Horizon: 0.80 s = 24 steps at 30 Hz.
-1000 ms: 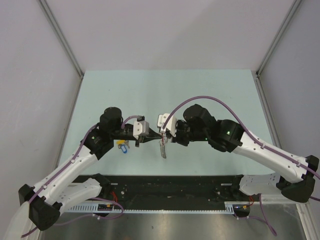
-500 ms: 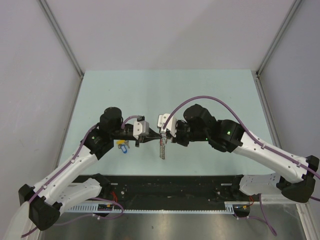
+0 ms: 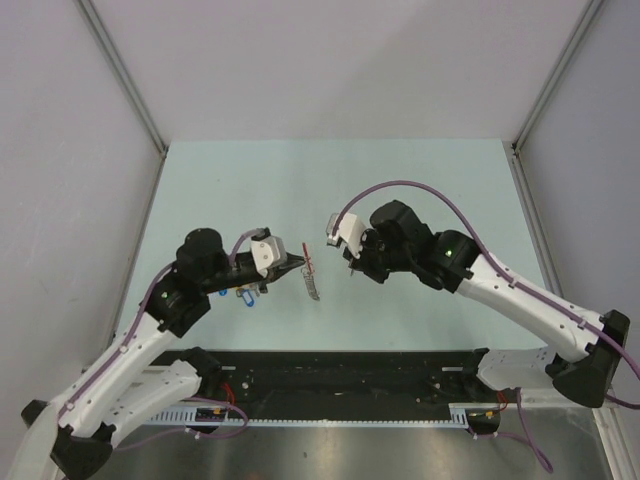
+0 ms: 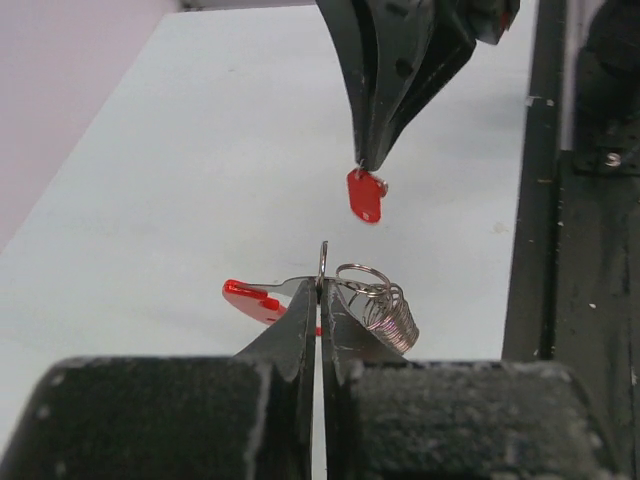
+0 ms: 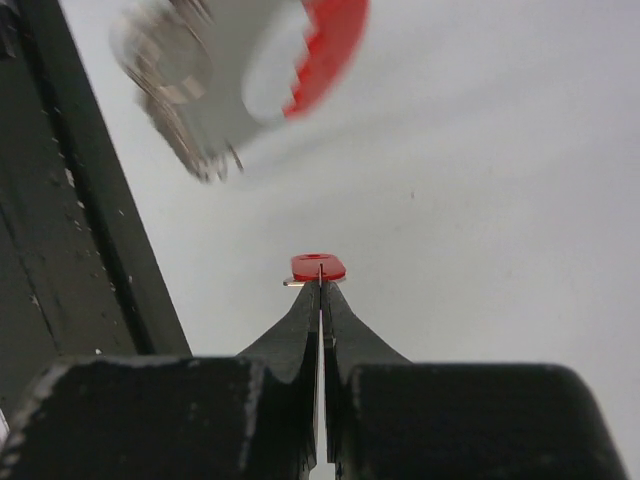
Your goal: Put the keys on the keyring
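My left gripper [image 3: 299, 264] [image 4: 322, 285] is shut on the keyring [image 3: 312, 278], pinching a thin wire ring above the table. In the left wrist view the keyring's grey coiled strip [image 4: 386, 306] hangs to the right of the tips and its red band [image 4: 250, 298] to the left. My right gripper [image 3: 351, 264] [image 5: 320, 283] is shut on the ring of a red-headed key [image 5: 318, 267] [image 4: 366, 195], a short way from the keyring [image 5: 210, 80] and apart from it. More keys [image 3: 245, 294], blue and yellow, lie on the table under the left arm.
A black rail [image 3: 350, 366] [image 4: 580, 250] runs along the near edge of the pale green table [image 3: 430, 180]. Grey walls with metal posts stand on the left, right and back sides.
The two grippers, whose tips met at the keyring, have drawn apart. The left went left with the keyring and the right went right and down with the red key.
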Each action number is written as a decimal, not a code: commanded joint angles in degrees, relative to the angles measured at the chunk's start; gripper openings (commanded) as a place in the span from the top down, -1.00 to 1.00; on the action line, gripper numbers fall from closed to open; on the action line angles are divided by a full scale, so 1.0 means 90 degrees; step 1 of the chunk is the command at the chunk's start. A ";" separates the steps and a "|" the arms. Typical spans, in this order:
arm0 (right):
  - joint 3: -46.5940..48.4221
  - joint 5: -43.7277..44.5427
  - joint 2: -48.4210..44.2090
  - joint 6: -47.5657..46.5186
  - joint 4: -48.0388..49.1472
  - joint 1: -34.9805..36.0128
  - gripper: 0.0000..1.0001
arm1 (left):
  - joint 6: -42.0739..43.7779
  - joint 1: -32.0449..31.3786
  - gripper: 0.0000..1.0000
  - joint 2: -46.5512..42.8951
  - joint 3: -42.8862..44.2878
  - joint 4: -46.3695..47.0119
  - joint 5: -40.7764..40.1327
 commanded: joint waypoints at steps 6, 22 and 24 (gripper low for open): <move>-0.0285 0.0834 0.0659 0.0403 -0.1133 -0.0738 1.00 | -0.1321 -0.0020 0.99 -0.1649 -0.0988 -0.0193 -0.2514; -0.0189 0.1615 0.2866 0.0315 -0.0929 -0.0729 1.00 | -0.1586 0.0088 0.99 -0.2540 -0.1097 -0.0320 -0.3464; -0.0130 0.1606 0.3207 0.0306 -0.0870 -0.0700 1.00 | -0.1576 0.0126 0.99 -0.2570 -0.1097 -0.0310 -0.3474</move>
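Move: The left hand holds the keyring, with the loose blue key on the table about 14 cm to its left, 6 cm ahead and 25 cm below, and the yellow key 2 cm left and 2 cm farther out from that. The red key in the right gripper is about 10 cm to the left hand's right, 2 cm ahead, 4 cm lower. For the right hand, the bare table patch lies about 4 cm ahead, 8 cm right, 22 cm down; the keyring is 9 cm left, 1 cm back, 1 cm higher. The right hand, fingers still shut on the red key, sinks some 17 cm towards the bare table while drawing off to the right and a little forward from the keyring, its fingers tipping to point more steeply down. The left hand keeps its pinch on the keyring and carries it about 9 cm to the left, towards the space over the loose keys, nearly level after a brief dip, swinging some 30 degrees counter-clockwise so its fingers point more forward, and easing to a stop. ##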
